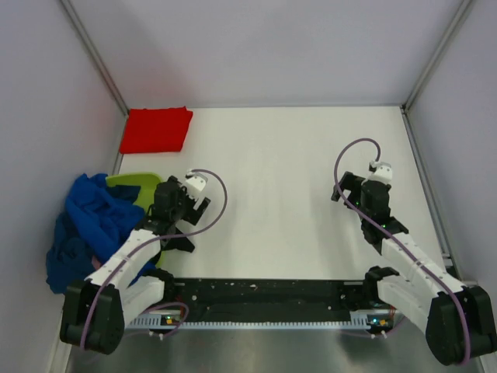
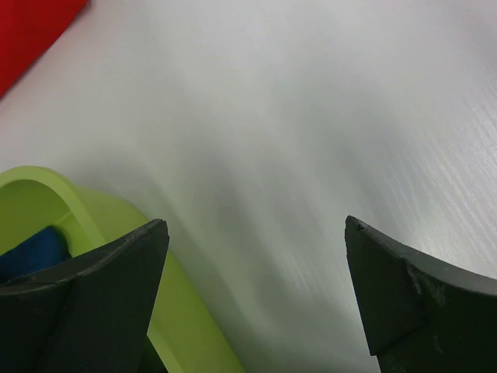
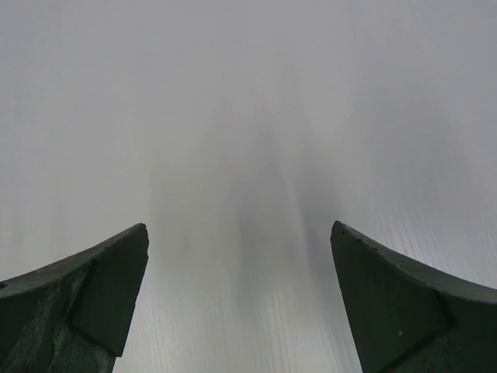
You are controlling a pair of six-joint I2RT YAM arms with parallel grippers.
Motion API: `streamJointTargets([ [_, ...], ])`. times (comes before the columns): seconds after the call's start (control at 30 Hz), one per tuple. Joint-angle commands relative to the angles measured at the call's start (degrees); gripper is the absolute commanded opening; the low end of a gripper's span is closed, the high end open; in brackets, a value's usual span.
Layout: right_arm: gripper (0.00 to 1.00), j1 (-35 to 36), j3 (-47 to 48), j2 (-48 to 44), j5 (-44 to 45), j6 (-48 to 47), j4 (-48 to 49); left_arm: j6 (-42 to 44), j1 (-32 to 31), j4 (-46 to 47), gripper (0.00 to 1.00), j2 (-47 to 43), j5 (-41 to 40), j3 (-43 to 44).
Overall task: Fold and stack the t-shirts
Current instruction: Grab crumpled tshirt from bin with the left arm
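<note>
A red t-shirt point(image 1: 155, 129) lies folded flat at the table's far left corner, and one corner of it shows in the left wrist view point(image 2: 31, 31). Royal blue t-shirts point(image 1: 85, 225) are heaped in and over the lime green basket point(image 1: 132, 183) at the left edge. A bit of that blue cloth point(image 2: 31, 252) sits inside the basket rim point(image 2: 101, 225). My left gripper point(image 1: 177, 194) point(image 2: 256, 233) hovers open just right of the basket, nothing between its fingers. Over bare table on the right side, my right gripper point(image 1: 359, 186) point(image 3: 239, 237) is open and holds nothing.
The white table point(image 1: 295, 171) is closed in by pale walls at the back and on both sides. Both arm bases and a black rail point(image 1: 264, 299) line the near edge.
</note>
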Motion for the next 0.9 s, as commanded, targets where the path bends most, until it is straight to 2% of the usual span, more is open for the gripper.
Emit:
streamJointTargets([
  [0.0,0.99,-0.5,0.0,-0.9,1.4,0.6,2.0,0.4,0.3,2.7,0.99,0.4,-0.2,0.1],
  [0.33,0.99,-0.4,0.1,-1.0,1.8,0.7,1.7,1.4,0.3,2.3,0.99,2.1,-0.2,0.8],
  [0.4,0.99,-0.4,0.1,-1.0,1.8,0.8,1.7,2.4,0.3,2.7,0.98,2.7,-3.7,1.7],
  [0.53,0.99,-0.5,0.1,-0.9,1.6,0.6,1.8,3.5,0.3,-11.1,0.96,1.1,-10.7,13.9],
  [0.6,0.99,-0.4,0.2,-0.8,1.3,0.5,1.9,4.9,0.3,-19.4,0.96,-0.2,-15.0,22.7],
  [0.67,0.99,-0.4,0.2,-0.8,1.5,0.6,1.9,4.8,1.0,-28.9,0.99,0.4,-23.5,31.8],
  [0.7,0.99,-0.4,0.1,-0.8,1.5,0.6,1.8,4.5,2.6,-33.9,0.99,1.7,-28.0,36.0],
  [0.73,0.99,-0.4,0.1,-0.8,1.6,0.6,1.8,4.3,6.8,-38.4,0.99,3.3,-29.5,40.4],
  [0.8,0.99,-0.4,0.2,-0.8,1.7,0.6,1.7,6.4,15.6,-45.2,0.96,4.6,-26.9,45.7],
  [0.87,0.99,-0.4,0.2,-0.8,1.9,0.6,1.6,10.4,23.6,-46.7,0.95,4.9,-24.7,45.4],
])
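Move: The crumpled blue t-shirt on the bin lies some 20 cm to the left of the left hand and about 6 cm back, its heap a few cm lower. The green bin's middle is around 13 cm left and 6 cm back, the black cloth on its edge about 3 cm left and 11 cm back; the folded red shirt lies roughly 18 cm ahead, 8 cm left. From the right hand, the blue t-shirt is about 58 cm left and 7 cm back. Up and to the left goes the left hand, after a near-still start with a sag of about 1 cm: it climbs fast by some 20 cm and swings about 12 cm left, clearing the green bin's side and closing sideways on the blue t-shirt. Its wrist turns counter-clockwise some 25 degrees, rolls with its left side rising and tips up slightly; its fingers stay wide open and touch nothing. ##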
